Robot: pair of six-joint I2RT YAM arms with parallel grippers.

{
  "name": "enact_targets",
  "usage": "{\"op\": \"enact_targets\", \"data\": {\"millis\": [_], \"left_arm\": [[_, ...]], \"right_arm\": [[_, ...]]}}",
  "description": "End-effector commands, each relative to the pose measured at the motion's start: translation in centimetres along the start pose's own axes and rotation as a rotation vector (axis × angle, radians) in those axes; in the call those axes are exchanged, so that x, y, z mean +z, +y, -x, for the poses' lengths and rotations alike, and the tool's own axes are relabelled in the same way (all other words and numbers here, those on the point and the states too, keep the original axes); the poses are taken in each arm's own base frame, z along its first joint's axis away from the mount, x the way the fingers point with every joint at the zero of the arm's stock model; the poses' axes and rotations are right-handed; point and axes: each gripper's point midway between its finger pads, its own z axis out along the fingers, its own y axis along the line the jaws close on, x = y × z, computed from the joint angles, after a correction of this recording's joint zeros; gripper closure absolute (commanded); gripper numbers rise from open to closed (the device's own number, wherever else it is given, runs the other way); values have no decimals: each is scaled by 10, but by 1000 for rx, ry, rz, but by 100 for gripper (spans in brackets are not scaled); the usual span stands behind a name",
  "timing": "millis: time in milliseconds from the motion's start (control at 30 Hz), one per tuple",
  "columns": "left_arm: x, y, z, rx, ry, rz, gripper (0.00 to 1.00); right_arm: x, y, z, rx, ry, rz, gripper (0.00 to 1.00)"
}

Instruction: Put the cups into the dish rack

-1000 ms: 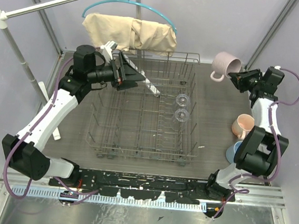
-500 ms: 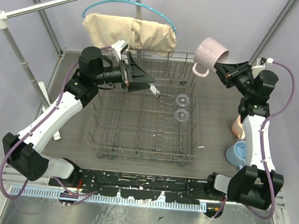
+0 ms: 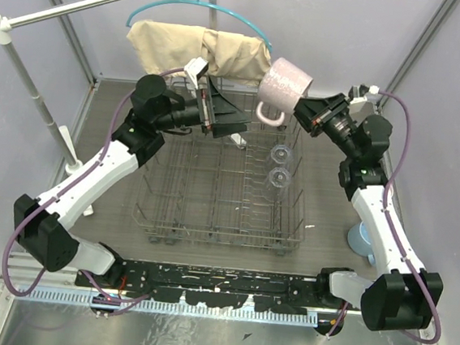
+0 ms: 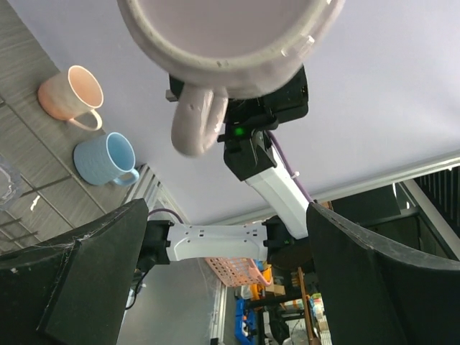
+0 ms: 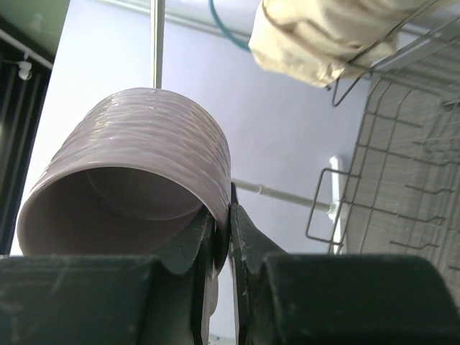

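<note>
My right gripper (image 3: 303, 108) is shut on the rim of the mauve-pink mug (image 3: 283, 86), one finger inside and one outside (image 5: 228, 208). It holds the mug (image 5: 136, 180) tilted in the air above the back right corner of the grey wire dish rack (image 3: 216, 231). My left gripper (image 3: 235, 116) stands wide open over the rack's back edge, facing the mug (image 4: 230, 43), and nothing is between its fingers (image 4: 230, 280). Two clear glass cups (image 3: 279, 165) stand in the rack's right side. A peach mug (image 4: 72, 93) and a light blue mug (image 4: 108, 158) sit on the table right of the rack.
A beige cloth (image 3: 201, 49) hangs on a teal hanger behind the rack, under a white rail (image 3: 91, 4). A white stand (image 3: 64, 134) rises at the left. The right arm covers part of the blue mug (image 3: 360, 234) in the top view.
The right arm has swung left and up, carrying the pink mug from the table's right side to above the rack's back corner. The left gripper has shifted right toward it, still open.
</note>
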Motion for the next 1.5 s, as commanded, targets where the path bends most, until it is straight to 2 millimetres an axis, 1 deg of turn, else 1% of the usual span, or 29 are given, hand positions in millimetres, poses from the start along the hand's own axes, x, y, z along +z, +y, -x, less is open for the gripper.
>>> {"op": "enact_targets", "data": {"millis": [0, 133, 200, 267, 367, 433, 633, 700, 867, 1000, 1067, 1200, 1300, 1400, 1467], "left_arm": [[10, -17, 5, 60, -25, -48, 2], [12, -12, 7, 79, -29, -35, 2], [14, -15, 10, 77, -35, -49, 2], [16, -23, 12, 78, -43, -77, 2], [17, -31, 12, 84, -44, -101, 2], [19, -33, 10, 85, -40, -110, 2], [24, -27, 12, 79, -51, -104, 0], [25, -28, 13, 77, -55, -112, 1], [29, -31, 20, 74, -72, -132, 5], [30, -34, 24, 75, -91, -140, 10], [30, -36, 25, 77, -94, -143, 17], [26, -36, 29, 84, -104, -137, 23], [21, -33, 33, 86, -116, -127, 24], [21, -31, 34, 82, -111, -122, 25], [22, -31, 34, 86, -107, -123, 27]], "right_arm": [[3, 63, -8, -17, -32, 229, 99], [9, 65, -18, 31, -11, 248, 99], [12, 65, -20, 39, -7, 254, 99], [15, 62, -23, 49, 5, 255, 100], [19, 61, -27, 63, 15, 264, 99], [23, 59, -29, 67, 17, 262, 99], [32, 57, -39, 67, 41, 267, 99], [34, 55, -44, 70, 52, 268, 99], [38, 47, -51, 80, 65, 265, 100], [38, 42, -53, 82, 66, 268, 99], [38, 40, -52, 88, 56, 272, 99], [40, 35, -53, 95, 64, 265, 99], [42, 33, -53, 99, 72, 263, 99], [45, 31, -55, 97, 84, 259, 99], [46, 30, -54, 94, 88, 256, 99]]}}
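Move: The pink cup, already held by its rim in the right fingers, has its handle about 8 cm to the right of the open left hand and 2 cm ahead, level with it. The cup's body is some 9 cm ahead and 11 cm right. From the right hand, the left gripper waits roughly 15 cm left and 6 cm back. Two glasses stand in the rack some 35 cm below the right hand, both 2 cm left, one 2 cm ahead, the other 5 cm back. The pink cup is carried about 7.5 cm left to the waiting left gripper, sinking slightly, as the right hand keeps its pinch on the rim and turns some 10 degrees counter-clockwise, its left side rising; it then holds nearly still. The left hand eases about 3 cm forward and right to bring its fingers around the handle, and late on closes them part way. ##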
